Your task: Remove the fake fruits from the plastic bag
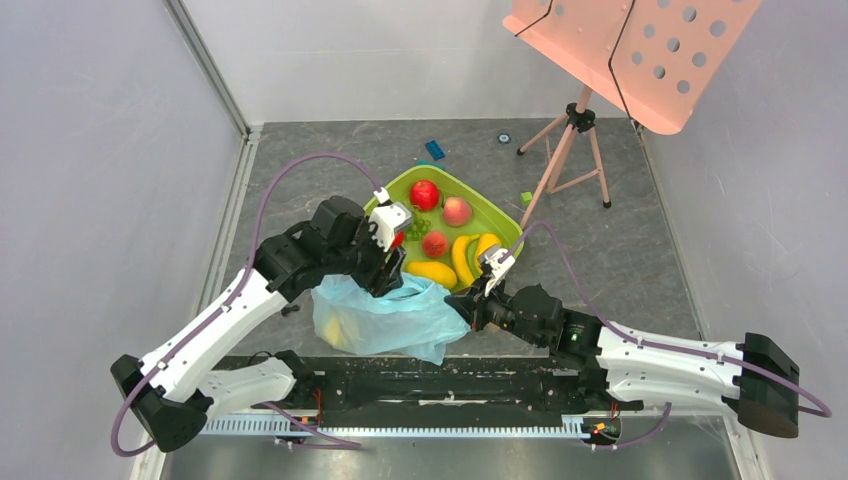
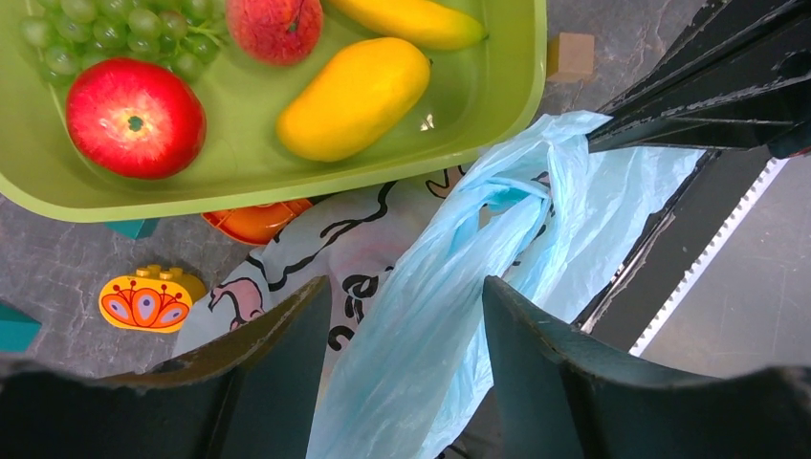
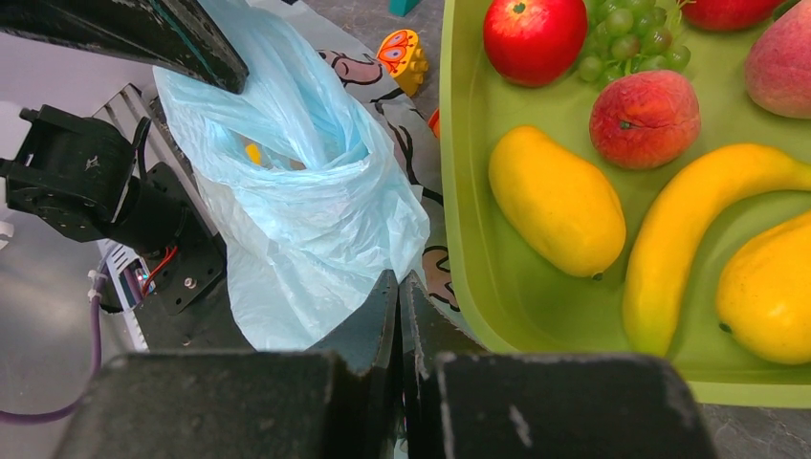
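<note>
The light-blue plastic bag [image 1: 385, 315] lies crumpled at the near side of the green tray [image 1: 500, 222]. In the left wrist view my left gripper [image 2: 404, 285] is open, its fingers either side of a bunched strand of the bag [image 2: 449, 287]. My right gripper [image 3: 400, 277] is shut on the bag's edge [image 3: 316, 220]; the top view shows it [image 1: 468, 297] at the bag's right side. A yellow piece [image 3: 251, 153] shows inside the bag's mouth. In the tray lie fake fruits: a red apple [image 1: 425, 194], a peach [image 1: 457, 210], a mango [image 2: 354, 96], bananas [image 3: 689, 239] and grapes [image 3: 631, 38].
A yellow-orange toy block [image 2: 145, 298] and an orange piece [image 2: 253, 222] lie beside the tray. A blue block [image 1: 434, 150], a green block [image 1: 526, 198] and a tripod [image 1: 572, 125] holding a pink perforated board [image 1: 640, 50] stand farther back. Grey walls enclose both sides.
</note>
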Motion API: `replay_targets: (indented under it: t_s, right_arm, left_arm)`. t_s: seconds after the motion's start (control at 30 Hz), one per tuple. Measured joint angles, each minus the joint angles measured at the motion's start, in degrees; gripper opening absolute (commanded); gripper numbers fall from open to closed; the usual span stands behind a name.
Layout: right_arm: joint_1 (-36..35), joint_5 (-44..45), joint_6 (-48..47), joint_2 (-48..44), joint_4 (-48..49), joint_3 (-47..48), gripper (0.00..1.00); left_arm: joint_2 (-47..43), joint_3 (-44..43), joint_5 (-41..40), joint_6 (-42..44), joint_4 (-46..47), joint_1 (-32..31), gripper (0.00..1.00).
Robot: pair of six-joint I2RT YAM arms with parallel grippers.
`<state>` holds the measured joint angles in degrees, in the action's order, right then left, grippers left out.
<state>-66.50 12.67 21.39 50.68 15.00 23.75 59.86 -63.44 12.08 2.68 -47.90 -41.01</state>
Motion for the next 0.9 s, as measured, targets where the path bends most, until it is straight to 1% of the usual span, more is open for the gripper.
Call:
replay_targets:
  t_s: [0.23,0.3,0.33,0.4,0.47,0.53,0.6,0.67,0.73,0.8,0.87,0.9]
  right_arm:
    - [0.00,0.00,0.00,-0.28,-0.02,0.00,0.00]
    - [0.00,0.02,0.00,-0.37,-0.02,0.00,0.00]
    - [-0.02,0.02,0.00,-0.37,-0.02,0.00,0.00]
    - [0.00,0.00,0.00,-0.37,-0.04,0.00,0.00]
    - [-0.02,0.02,0.00,-0.37,-0.04,0.00,0.00]
    - [0.00,0.02,0.00,-0.37,-0.04,0.00,0.01]
    - [0.00,-0.02,-0.17,-0.39,-0.04,0.00,0.08]
    - [-0.02,-0.28,-0.81,-0.50,-0.07,0.00,0.21]
    - [0.00,-0.66,-1.92,-0.96,-0.07,0.00,0.47]
    - [0.00,-1.46,-3.78,-1.57,-0.07,0.00,0.62]
    - [0.00,-2.27,-5.53,-2.01,-0.17,0.17,0.69]
    - [0.00,-2.78,-6.80,-2.03,-0.48,0.59,0.70]
  left_arm:
    - [0.00,1.25,0.02,0.00,-0.07,-0.66,0.64]
    - [0.00,1.27,0.04,0.00,-0.07,-0.74,0.59]
    - [0.00,1.27,0.04,0.00,-0.04,-0.74,0.54]
    - [0.00,1.29,0.09,0.00,-0.07,-0.74,0.29]
    - [0.00,1.40,0.13,-0.11,-0.04,-0.74,0.15]
    - [0.00,1.70,0.11,0.00,-0.04,-0.74,0.08]
    - [0.00,1.97,0.02,-0.15,-0.07,-0.74,0.03]
    - [0.00,1.97,-0.04,-0.15,-0.13,-0.74,0.02]
    - [0.00,1.97,-0.26,-0.22,-0.13,-0.74,0.02]
    - [-0.13,1.99,-0.76,-0.35,-0.11,-0.74,0.02]
    - [-0.92,2.19,-1.20,-0.55,0.11,-0.74,0.02]
    - [-1.75,2.51,-1.33,-0.76,0.37,-0.74,0.02]
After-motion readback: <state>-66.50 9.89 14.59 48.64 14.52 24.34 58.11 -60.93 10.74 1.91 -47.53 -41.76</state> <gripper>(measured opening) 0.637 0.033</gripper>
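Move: The bag's bunched plastic mouth already lies between the left hand's open fingers, only 2 cm or so below the hand point. From that hand the nearest mango is some 4 cm ahead, 9 cm right and 17 cm below; the red apple is about 12 cm straight ahead, 16 cm down; the butterfly block roughly 5 cm ahead, 10 cm left, 20 cm down. The right hand pinches the bag's loose edge, the mouth about 14 cm to its left, 2 cm ahead and 2 cm higher. The bag's bunched mouth is taken over by the left hand: it sinks about 1 cm, easing slightly back, then shuts its wide-open fingers fully, pinching the plastic at the tips. Only after that does the right hand open well over halfway, let go of the loose edge and begin to rise, a bit over 1 cm, fingertips tilting up slightly. ##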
